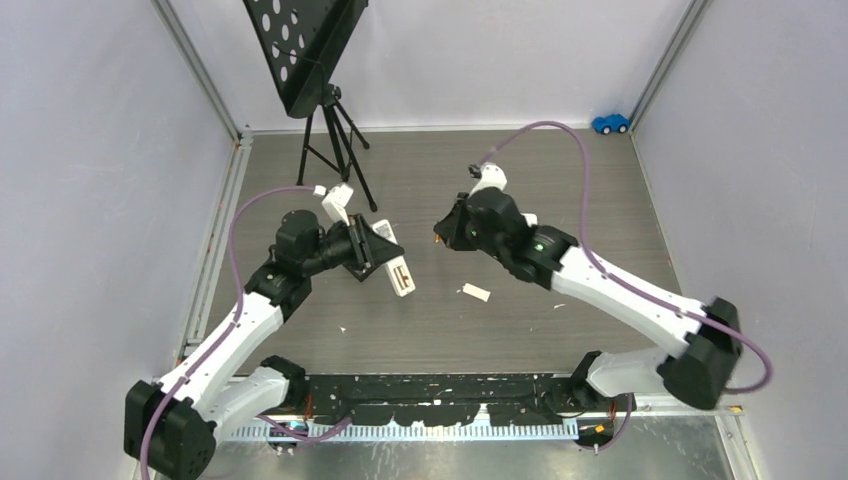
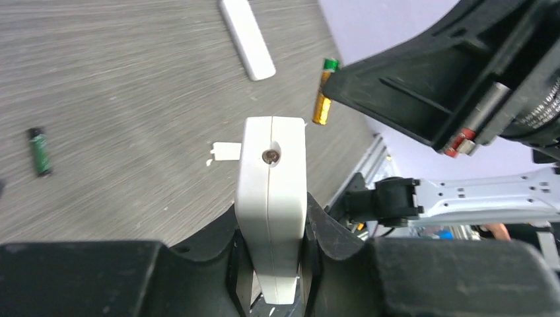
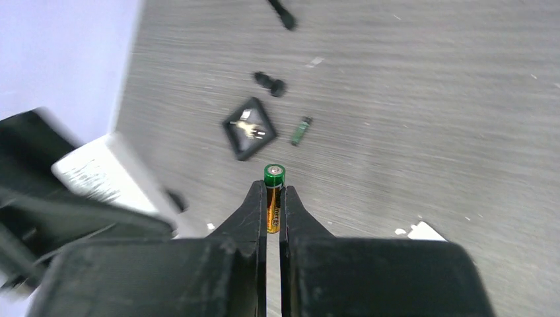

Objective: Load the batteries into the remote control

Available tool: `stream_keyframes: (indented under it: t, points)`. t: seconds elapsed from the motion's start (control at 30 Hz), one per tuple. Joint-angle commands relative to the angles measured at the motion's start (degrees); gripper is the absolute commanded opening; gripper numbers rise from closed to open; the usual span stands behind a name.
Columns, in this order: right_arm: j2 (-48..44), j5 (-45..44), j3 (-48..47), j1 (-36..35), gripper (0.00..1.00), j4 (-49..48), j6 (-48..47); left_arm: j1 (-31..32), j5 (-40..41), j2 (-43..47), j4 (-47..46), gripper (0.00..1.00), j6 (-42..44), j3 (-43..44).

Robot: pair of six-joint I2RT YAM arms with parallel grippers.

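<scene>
My left gripper (image 2: 273, 224) is shut on the white remote control (image 2: 273, 191), gripping its broad faces and holding it above the table; from above the remote (image 1: 400, 273) lies crosswise to the gripper. My right gripper (image 3: 273, 201) is shut on a green-and-gold battery (image 3: 274, 175), whose green end sticks out past the fingertips. In the left wrist view that battery (image 2: 323, 92) hangs just beyond the remote's far end, apart from it. A second, dark green battery (image 3: 302, 130) lies loose on the table (image 2: 41, 150).
A small black square tray (image 3: 249, 128) sits on the table near the loose battery. A white cover piece (image 1: 475, 292) lies between the arms. A music stand's tripod (image 1: 335, 140) stands at the back left, and a blue toy car (image 1: 610, 123) at the back right corner.
</scene>
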State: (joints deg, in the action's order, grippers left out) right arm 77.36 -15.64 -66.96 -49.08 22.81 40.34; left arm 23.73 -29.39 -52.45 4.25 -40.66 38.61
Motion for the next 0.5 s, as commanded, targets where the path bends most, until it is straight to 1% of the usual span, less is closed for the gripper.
stream_keyframes:
  t: [0.0, 0.07, 0.2, 0.47]
  points:
    - [-8.8, 8.2, 7.6, -0.9, 0.0, -18.6, -7.5, 0.0, -9.9, -3.3, -19.3, 0.0, -7.4, 0.1]
    - [-11.8, 12.1, 9.1, -1.5, 0.0, -21.5, -9.2, 0.0, -11.8, -5.1, -22.8, 0.0, -9.9, 0.2]
    - [-13.9, 14.6, 9.6, -3.8, 0.0, -22.5, -12.5, 0.0, -14.9, -7.7, -29.0, 0.0, -12.9, 0.1]
    - [-13.9, 12.5, 9.6, -8.0, 0.0, -21.8, -18.8, 0.0, -16.9, -9.1, -31.4, 0.0, -16.6, 1.1]
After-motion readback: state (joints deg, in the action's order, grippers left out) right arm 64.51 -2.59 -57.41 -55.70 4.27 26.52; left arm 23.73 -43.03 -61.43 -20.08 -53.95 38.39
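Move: The right hand holds a battery. The open battery bay of the remote, which the left hand grips, lies about 7 cm back and 8 cm to its left, near its own height. On the table some 20 cm below, a loose battery lies 6 cm ahead and 11 cm left, the black tray 5 cm ahead and 19 cm left, the white cover 2 cm back and 9 cm right. From the left hand, the held battery is about 3 cm ahead and 9 cm right, roughly level. Keeping its pinch on the battery, the right hand draws back and rises about 7 cm each, drifting some 4 cm left to bring the battery over the remote, while it swings about 25 degrees counter-clockwise and its fingertips tip up. The left hand still grips the remote and lifts it roughly 4 cm while carrying it as far right to meet the battery, rolling its left side down about 15 degrees and turning slightly clockwise. ##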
